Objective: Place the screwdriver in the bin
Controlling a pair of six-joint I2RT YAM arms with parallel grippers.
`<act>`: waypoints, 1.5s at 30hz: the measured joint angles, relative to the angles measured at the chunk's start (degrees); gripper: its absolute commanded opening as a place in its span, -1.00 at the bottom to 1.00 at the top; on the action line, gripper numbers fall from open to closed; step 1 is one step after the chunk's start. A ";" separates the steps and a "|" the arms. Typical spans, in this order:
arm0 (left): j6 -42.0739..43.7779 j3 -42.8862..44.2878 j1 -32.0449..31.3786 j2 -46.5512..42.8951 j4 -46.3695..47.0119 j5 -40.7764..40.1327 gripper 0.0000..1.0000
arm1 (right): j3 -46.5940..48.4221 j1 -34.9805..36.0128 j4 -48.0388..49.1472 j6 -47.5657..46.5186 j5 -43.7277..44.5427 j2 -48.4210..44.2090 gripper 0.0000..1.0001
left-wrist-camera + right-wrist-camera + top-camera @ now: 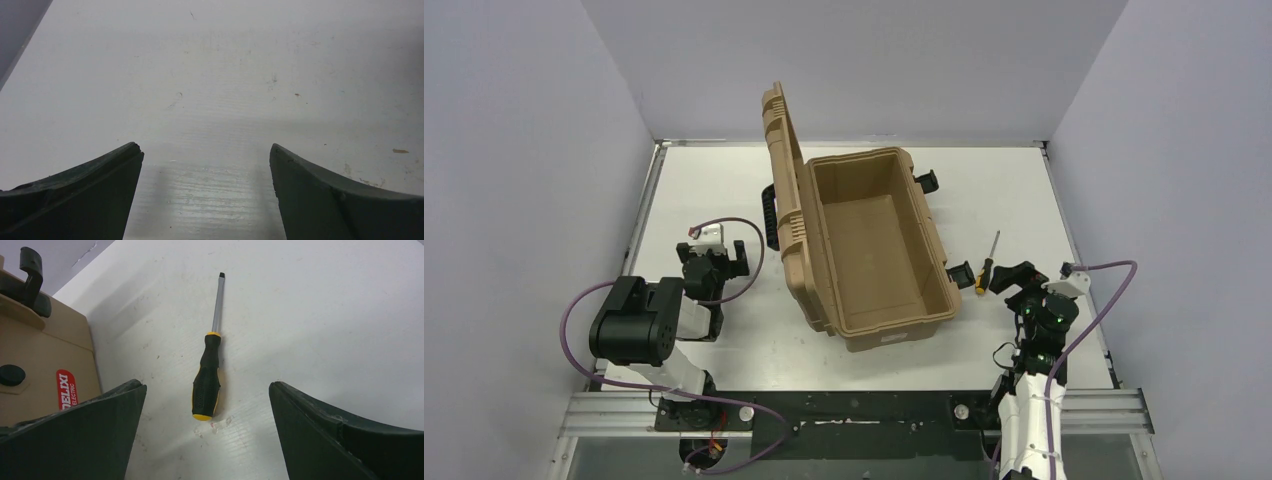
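Observation:
The screwdriver (989, 262), black-and-yellow handle and thin silver shaft, lies on the white table right of the bin; in the right wrist view (207, 377) it lies just ahead of my open fingers, handle end nearest. The bin (869, 240) is a tan case with its ribbed lid standing open at its left side; its inside looks bare. My right gripper (1016, 280) is open and empty, just right of and behind the handle; it also shows in the right wrist view (206, 440). My left gripper (716, 262) is open and empty over bare table left of the bin, also in its wrist view (206, 200).
The bin's wall with a red label (66, 389) and a black latch (31, 280) lie left of the screwdriver. Black latches (960, 275) stick out from the bin's right side. Grey walls enclose the table on three sides.

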 measured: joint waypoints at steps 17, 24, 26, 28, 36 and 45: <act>0.00 0.00 0.02 0.00 0.00 0.00 0.94 | 31.39 0.17 -11.19 -11.02 -5.81 17.44 1.00; 0.00 0.00 0.02 0.00 0.00 -0.02 0.94 | 40.72 8.96 -21.59 -16.59 5.46 35.04 1.00; 0.00 0.00 0.02 0.00 0.00 0.00 0.94 | 41.81 11.45 -23.30 -17.46 7.69 40.61 1.00; 0.00 0.00 0.02 0.00 0.00 0.00 0.94 | 41.97 13.27 -24.33 -18.08 9.68 45.94 1.00; 0.00 0.00 0.00 -0.02 0.00 -0.02 0.94 | 41.62 16.85 -24.20 -17.94 14.47 59.43 0.71; 0.00 0.00 0.00 0.00 0.00 0.00 0.94 | 41.42 17.73 -21.31 -17.18 16.57 64.63 -1.00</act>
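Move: The screwdriver lies on the table with its middle some 9 cm ahead of the right hand, 1 cm to its left and 9 cm below, its blade pointing away from the base. From that hand the bin's middle is about 24 cm left, 12 cm ahead and 3 cm lower, and the bin's near black latch is roughly 7 cm ahead, 7 cm left and 3 cm below. From the left hand the screwdriver lies about 58 cm to the right, 2 cm back and 4 cm lower. The right hand, fingers wide open, first swings up some 13 cm while reaching forward, then drops about 22 cm onto the screwdriver's handle, ending only some 7 cm farther forward than it began. On the way down the fingers tip steeply towards the table by about 45 degrees with a slight counter-clockwise turn, and once low they close and pinch the handle from both sides, just behind its yellow collar. ##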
